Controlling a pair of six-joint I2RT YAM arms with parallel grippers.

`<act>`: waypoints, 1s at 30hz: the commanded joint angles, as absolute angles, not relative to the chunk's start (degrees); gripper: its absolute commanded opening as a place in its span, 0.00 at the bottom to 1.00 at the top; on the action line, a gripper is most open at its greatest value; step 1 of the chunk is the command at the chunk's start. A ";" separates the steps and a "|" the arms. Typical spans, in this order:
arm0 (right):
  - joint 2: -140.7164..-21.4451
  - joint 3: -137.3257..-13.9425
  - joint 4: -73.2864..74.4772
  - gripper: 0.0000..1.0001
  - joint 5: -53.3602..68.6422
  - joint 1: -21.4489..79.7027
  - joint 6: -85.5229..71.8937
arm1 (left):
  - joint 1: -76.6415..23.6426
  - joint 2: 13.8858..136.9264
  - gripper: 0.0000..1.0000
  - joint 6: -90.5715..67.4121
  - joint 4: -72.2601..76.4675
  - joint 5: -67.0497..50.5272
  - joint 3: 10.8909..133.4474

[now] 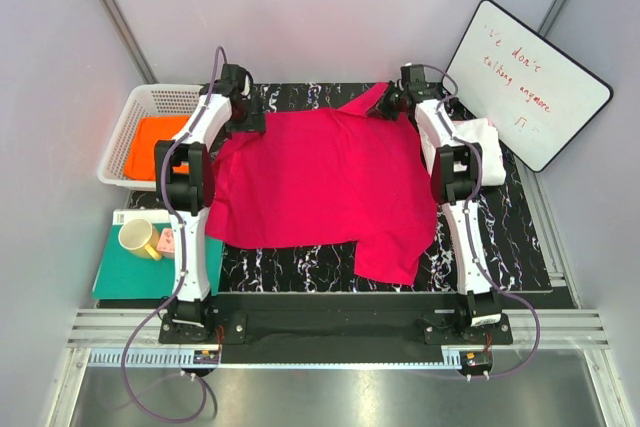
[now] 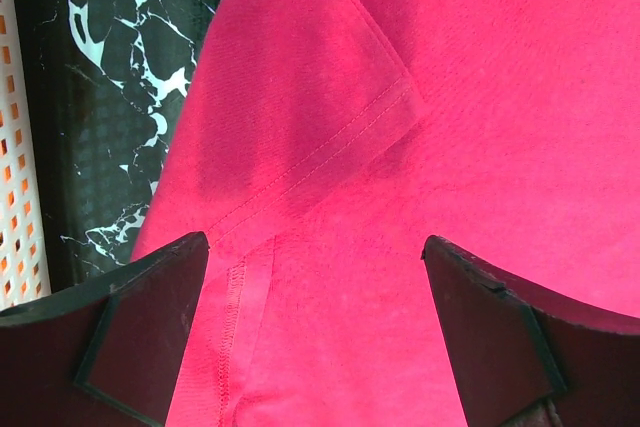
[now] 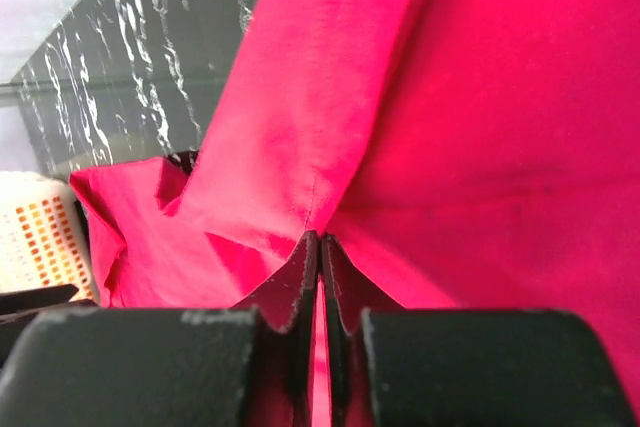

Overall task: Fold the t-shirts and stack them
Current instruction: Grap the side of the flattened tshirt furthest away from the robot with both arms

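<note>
The crimson-pink t-shirt point(image 1: 320, 182) lies spread on the black marbled mat point(image 1: 300, 265). At its far right corner my right gripper point(image 1: 386, 105) point(image 3: 320, 247) is shut on a fold of the cloth, which rises to a small peak there. My left gripper point(image 1: 243, 117) point(image 2: 315, 317) hovers open over the shirt's far left part. Its two fingers point(image 2: 140, 332) straddle a stitched sleeve seam point(image 2: 330, 147) with nothing pinched. A white t-shirt point(image 1: 487, 142) lies bunched on the mat's right side, beside the right arm. The orange t-shirt point(image 1: 152, 144) sits in the basket.
A white slotted basket point(image 1: 135, 107) stands at the far left, on the mat. A teal board point(image 1: 115, 272) at the near left carries a yellow cup point(image 1: 138, 238). A whiteboard point(image 1: 527, 82) with red writing leans at the far right. Grey walls enclose the table.
</note>
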State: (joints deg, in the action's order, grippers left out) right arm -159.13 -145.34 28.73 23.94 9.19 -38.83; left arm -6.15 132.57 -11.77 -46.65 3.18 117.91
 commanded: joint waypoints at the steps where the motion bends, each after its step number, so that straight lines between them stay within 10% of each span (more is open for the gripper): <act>1: -148.89 -144.41 28.47 0.09 17.77 9.84 -34.19 | -6.59 128.76 0.95 -10.64 -45.79 1.85 118.13; 24: -146.43 -144.93 30.85 0.09 20.74 9.76 -35.33 | -6.50 140.97 0.85 -10.55 -46.05 4.92 127.26; 27: -145.55 -144.49 31.46 0.09 21.00 9.76 -34.98 | -6.24 143.00 0.61 -10.98 -47.02 4.83 129.99; 28: -145.29 -144.14 31.64 0.09 21.27 9.76 -34.81 | -6.15 142.56 0.35 -11.42 -46.33 5.79 129.73; 30: -144.93 -143.79 32.08 0.09 21.62 9.84 -34.63 | -6.15 142.47 0.15 -11.51 -45.97 6.76 129.99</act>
State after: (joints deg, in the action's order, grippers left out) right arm -150.91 -144.35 30.76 20.56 9.26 -35.79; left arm -6.61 142.65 -10.52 -46.89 4.84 127.17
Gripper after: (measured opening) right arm 0.088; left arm 0.299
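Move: The t-shirt's folded-over far left corner lies about 3 cm ahead of the open left hand, straight in line sideways and some 4 cm below; the white basket stands about 20 cm to that hand's left and 3 cm back. The right hand already pinches the shirt's far edge near its right end, right at its fingertips; the white folded shirts lie roughly 20 cm to its right and 11 cm back. Right hand lifts its held edge about 8 cm; left then dips down and forward 5 cm, pinching the fold. ##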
